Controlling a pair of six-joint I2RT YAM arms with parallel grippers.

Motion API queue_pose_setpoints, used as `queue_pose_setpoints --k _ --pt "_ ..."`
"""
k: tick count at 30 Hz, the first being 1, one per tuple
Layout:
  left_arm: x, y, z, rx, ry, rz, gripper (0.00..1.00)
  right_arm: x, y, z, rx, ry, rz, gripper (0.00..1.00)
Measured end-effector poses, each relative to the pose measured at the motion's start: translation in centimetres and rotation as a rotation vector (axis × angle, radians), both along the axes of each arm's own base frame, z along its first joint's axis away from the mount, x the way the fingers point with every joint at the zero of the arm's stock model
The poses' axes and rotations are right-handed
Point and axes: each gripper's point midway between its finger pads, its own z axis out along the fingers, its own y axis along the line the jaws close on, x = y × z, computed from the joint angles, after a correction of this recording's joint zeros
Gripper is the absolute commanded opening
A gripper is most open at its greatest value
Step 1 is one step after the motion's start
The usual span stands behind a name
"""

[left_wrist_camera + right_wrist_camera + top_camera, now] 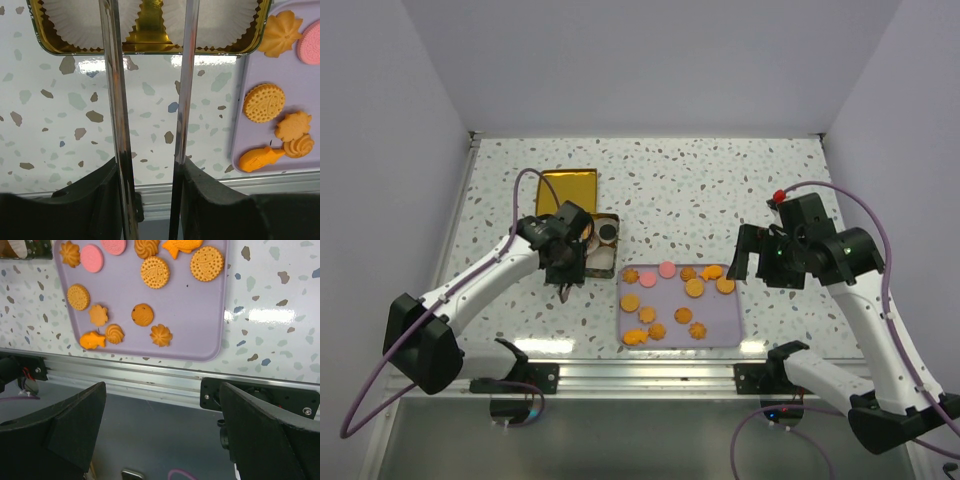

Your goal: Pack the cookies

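Several cookies, mostly orange rounds and flower shapes (694, 288) plus pink rounds (666, 270), lie on a lilac tray (720, 325); they also show in the right wrist view (154, 272) and the left wrist view (263, 102). A dark brown round (608, 232) sits in a paper cup in the gold tin (603, 268). My left gripper (566, 262) (150, 172) is shut on metal tongs (116, 100), whose blades stand apart with nothing between them and reach over the tin (150, 48). My right gripper (751, 262) (162, 386) is open and empty, at the tray's right end.
The tin's gold lid (567, 187) lies behind the tin. White pleated cups (82, 22) fill the tin. A metal rail (640, 372) runs along the table's near edge, just in front of the tray. White walls close in the left, right and back.
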Motion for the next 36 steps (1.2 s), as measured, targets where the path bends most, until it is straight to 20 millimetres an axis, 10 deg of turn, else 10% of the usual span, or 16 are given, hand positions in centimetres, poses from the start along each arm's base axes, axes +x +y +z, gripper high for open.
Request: queue_pose_setpoints --k 17,36 --pt "1.7 -1.0 4.8 -0.024 -0.126 -0.042 0.42 0.0 0.0 0.0 0.001 0.004 0.000 0.99" --pt "-4.1 -11.2 2.1 -0.006 -0.054 -0.401 0.42 -0.8 0.1 -0.4 0.025 0.006 -0.012 0.99"
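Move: My left hand holds the metal tongs, their tips reaching ahead into the cookie box, whose middle lies about 14 cm ahead and 2 cm right. The nearer pink cookie on the lavender tray is some 18 cm right, 6 cm ahead and 10 cm below; the star cookie stands about 4 cm left of it, the round cookie about 13 cm to my right, level with me. From my right hand that pink cookie is roughly 23 cm left, 9 cm ahead. With the tongs already parted, my left hand lifts about 5 cm and slightly forward to bring them out of the box. Then I swing it some 11 cm right and about 6 cm back towards the tray's cookies, sinking around 3 cm and turning clockwise some 25 degrees, so the tips come round past the box's right side. I keep my grip on the tongs. ##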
